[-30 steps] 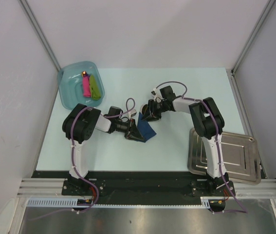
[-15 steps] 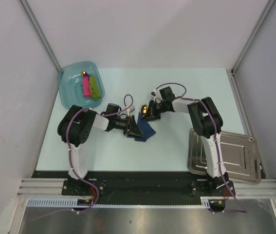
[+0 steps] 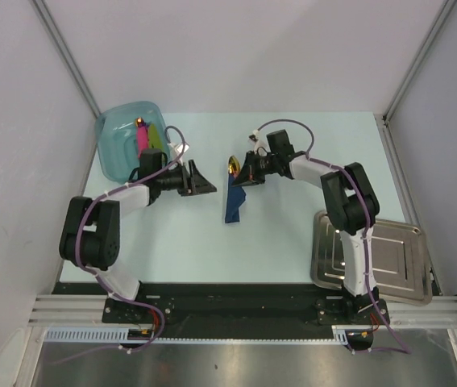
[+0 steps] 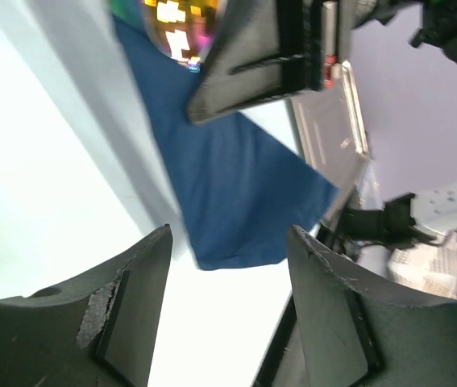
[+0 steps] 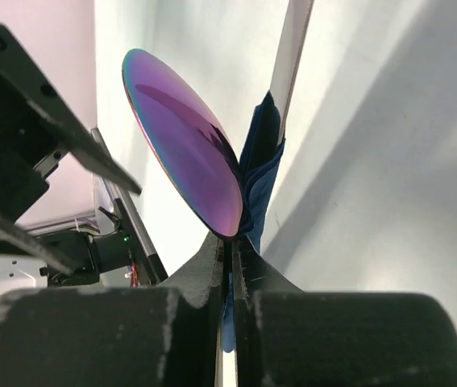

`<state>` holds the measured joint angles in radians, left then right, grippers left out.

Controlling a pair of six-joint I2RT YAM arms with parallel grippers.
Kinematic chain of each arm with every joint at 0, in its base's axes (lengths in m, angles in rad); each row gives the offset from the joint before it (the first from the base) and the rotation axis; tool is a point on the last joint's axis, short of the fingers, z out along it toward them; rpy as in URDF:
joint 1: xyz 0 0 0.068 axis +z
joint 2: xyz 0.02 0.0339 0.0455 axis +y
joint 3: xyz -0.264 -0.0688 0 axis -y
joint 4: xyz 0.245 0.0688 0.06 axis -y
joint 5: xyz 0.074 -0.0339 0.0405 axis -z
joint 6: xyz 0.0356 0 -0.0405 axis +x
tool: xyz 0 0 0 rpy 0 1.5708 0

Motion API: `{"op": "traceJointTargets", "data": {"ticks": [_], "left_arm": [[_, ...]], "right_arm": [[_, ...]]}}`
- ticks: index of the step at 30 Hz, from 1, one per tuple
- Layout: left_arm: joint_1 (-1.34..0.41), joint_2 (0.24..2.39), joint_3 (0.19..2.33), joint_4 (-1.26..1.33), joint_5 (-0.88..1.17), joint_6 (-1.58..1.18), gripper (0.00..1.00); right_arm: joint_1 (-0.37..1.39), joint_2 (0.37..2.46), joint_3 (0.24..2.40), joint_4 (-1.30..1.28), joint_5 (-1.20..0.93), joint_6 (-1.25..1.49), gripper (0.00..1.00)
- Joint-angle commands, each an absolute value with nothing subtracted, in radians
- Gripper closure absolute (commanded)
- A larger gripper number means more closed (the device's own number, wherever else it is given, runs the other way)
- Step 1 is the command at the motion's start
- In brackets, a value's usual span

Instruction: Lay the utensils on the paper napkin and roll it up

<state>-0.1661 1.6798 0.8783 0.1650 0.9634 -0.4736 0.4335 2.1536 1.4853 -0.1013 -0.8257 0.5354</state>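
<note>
My right gripper (image 3: 242, 172) (image 5: 230, 242) is shut on the edge of the paper napkin (image 3: 234, 202) (image 5: 262, 157) together with the tip of a shiny utensil (image 3: 232, 167) (image 5: 184, 153). That utensil is a spoon bowl, gold from above and purple up close. The dark navy napkin hangs crumpled from the jaws down to the table. My left gripper (image 3: 208, 184) (image 4: 228, 234) stands open to the left of the napkin (image 4: 228, 185), apart from it, with nothing between its fingers (image 4: 123, 310). The left wrist view also catches the spoon (image 4: 181, 22) at its top edge.
A pale teal tub (image 3: 115, 149) at the back left holds a pink rolled napkin and a lime-green rolled napkin, with a gold spoon bowl sticking out. A steel tray (image 3: 385, 262) sits at the front right, beside the right arm's base.
My left gripper opened, let go of the napkin and drew back to the left. My right gripper shut and carried the napkin and spoon slightly toward the back.
</note>
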Motion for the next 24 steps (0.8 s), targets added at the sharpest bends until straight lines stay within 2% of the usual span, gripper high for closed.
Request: {"op": "traceJointTargets", "data": {"ticks": [1,6,14,18,20,24], "left_arm": [[-0.141,1.631,0.925,0.117,0.936,-0.356,0.35],[-0.137,1.597,0.975,0.115,1.018,-0.276,0.34],[-0.132,1.53,1.109,0.008,1.072,-0.261,0.17],[-0.132,1.39,1.098,0.161,1.032,-0.337,0.1],[-0.137,1.356,1.088,0.216,1.04,-0.347,0.0],[-0.138,1.33,1.088,0.273,1.1,-0.37,0.0]], "right_arm": [[0.428,2.085,1.535,-0.075,-0.883,0.502,1.0],[0.428,1.981,1.534,-0.038,-0.939,0.491,1.0],[0.437,1.818,1.581,-0.11,-0.991,0.379,1.0],[0.449,1.749,1.632,-0.149,-0.983,0.333,1.0],[0.454,1.73,1.654,-0.164,-0.973,0.31,1.0],[0.469,1.698,1.706,-0.204,-0.957,0.281,1.0]]}}
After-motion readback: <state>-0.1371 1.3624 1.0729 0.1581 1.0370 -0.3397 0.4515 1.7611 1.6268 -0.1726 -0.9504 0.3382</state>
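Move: The left hand, empty, has the half-rolled napkin with the utensils about 9 cm to its right, its middle some 3 cm nearer the base and 5 cm lower. The right hand already pinches that roll just below the gold spoon head. From the right hand, the blue tub lies about 31 cm to the left, 14 cm farther out and 5 cm lower. The green napkin inside it is around 25 cm left and 12 cm out, also 5 cm lower. Upward, gathering speed, the right hand hoists the roll about 23 cm while easing a little back, its shut fingers keeping their pinch as the wrist tilts the far side up by some 35 degrees. The left hand rises roughly 18 cm beside the roll with a similar tilt, opening its fingers wide without touching the napkin. ##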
